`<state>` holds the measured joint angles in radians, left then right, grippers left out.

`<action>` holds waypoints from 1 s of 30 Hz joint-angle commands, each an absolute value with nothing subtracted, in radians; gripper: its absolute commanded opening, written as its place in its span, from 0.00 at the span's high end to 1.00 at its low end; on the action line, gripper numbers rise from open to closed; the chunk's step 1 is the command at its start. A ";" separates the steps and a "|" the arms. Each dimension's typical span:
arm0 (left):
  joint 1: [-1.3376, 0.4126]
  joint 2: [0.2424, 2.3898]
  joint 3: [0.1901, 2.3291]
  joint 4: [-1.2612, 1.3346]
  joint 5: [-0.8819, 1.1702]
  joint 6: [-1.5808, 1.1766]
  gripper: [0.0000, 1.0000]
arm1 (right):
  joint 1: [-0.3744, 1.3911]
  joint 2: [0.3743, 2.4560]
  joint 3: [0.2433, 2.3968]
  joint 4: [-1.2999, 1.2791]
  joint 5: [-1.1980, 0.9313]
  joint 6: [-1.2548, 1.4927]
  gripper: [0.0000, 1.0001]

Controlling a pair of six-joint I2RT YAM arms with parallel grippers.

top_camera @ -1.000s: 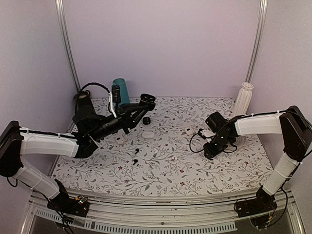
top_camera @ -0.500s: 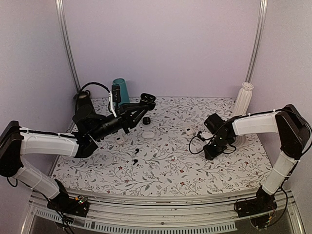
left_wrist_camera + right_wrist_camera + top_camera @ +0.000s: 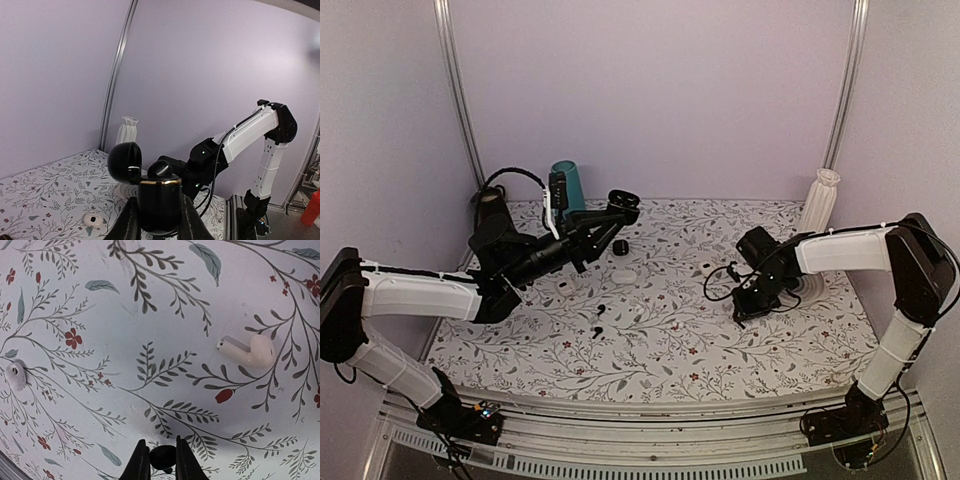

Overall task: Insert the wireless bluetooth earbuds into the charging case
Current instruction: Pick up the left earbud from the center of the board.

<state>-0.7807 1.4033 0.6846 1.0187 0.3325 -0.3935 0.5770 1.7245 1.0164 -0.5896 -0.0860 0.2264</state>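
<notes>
My left gripper [image 3: 611, 214] is raised above the back left of the table and shut on the charging case [image 3: 624, 203]. In the left wrist view the glossy black case [image 3: 159, 200] sits upright between the fingers [image 3: 129, 224]. Its lid [image 3: 125, 161] is swung open to the left, and a rounded black earbud head [image 3: 160, 169] pokes above the gold rim. My right gripper [image 3: 743, 306] points down at the table right of centre. In the right wrist view it [image 3: 161, 446] is shut on a tiny black earbud [image 3: 162, 458]. Two more small black earbuds [image 3: 602, 307] [image 3: 596, 330] lie left of centre.
White cases [image 3: 623, 274] [image 3: 567, 288] [image 3: 706, 268] and a smaller black case [image 3: 619, 247] lie on the floral cloth. White earbuds [image 3: 248, 349] [image 3: 16, 374] lie ahead of the right gripper. A teal cup [image 3: 567, 185] stands at the back left, a white vase [image 3: 820, 200] at the back right.
My right gripper has closed on the black earbud, and its arm has shifted a little to the left. The left arm and the case have stayed still.
</notes>
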 commanded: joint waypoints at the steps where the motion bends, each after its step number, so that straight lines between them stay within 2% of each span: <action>1: -0.783 1.416 0.691 1.050 0.341 -0.397 1.00 | 0.585 1.756 1.027 -0.516 -0.132 0.404 0.92; 6: -0.783 1.415 0.681 1.058 0.336 -0.394 1.00 | 0.586 1.759 1.003 -0.433 -0.128 0.506 0.93; 13: -0.784 1.463 0.666 1.105 0.305 -0.383 1.00 | 0.595 1.660 0.955 -0.280 -0.126 0.577 0.94; 30: -0.868 1.807 0.739 1.418 0.117 -0.270 1.00 | 0.663 1.377 0.984 -0.019 -0.128 0.649 0.92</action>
<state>-0.8394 1.7550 0.6857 1.3045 0.1650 -0.3130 0.6361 1.4437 0.9539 -0.1169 -0.1192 0.6212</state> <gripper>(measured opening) 0.212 0.136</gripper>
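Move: The black earbud is already between the right fingertips, low over the table. The open black charging case that it must reach is in the left hand, about 26 cm left of the right hand, 31 cm above and nearly level fore-and-aft. A loose white earbud lies some 9 cm ahead and 2 cm left of the right hand; a white case, about 22 ahead and 9 left. From the left hand, the black earbud is about 2 cm ahead, 28 right and 31 below. Leftward and a little forward at first, the right hand skims low over the table, turning clockwise, then climbs steeply, some 15 cm in all, its fingers swinging up to aim left and forward by about 40 degrees, black earbud still pinched. After a wait the left hand sinks about 8 cm, drifting forward and right, bringing the held charging case towards it. ##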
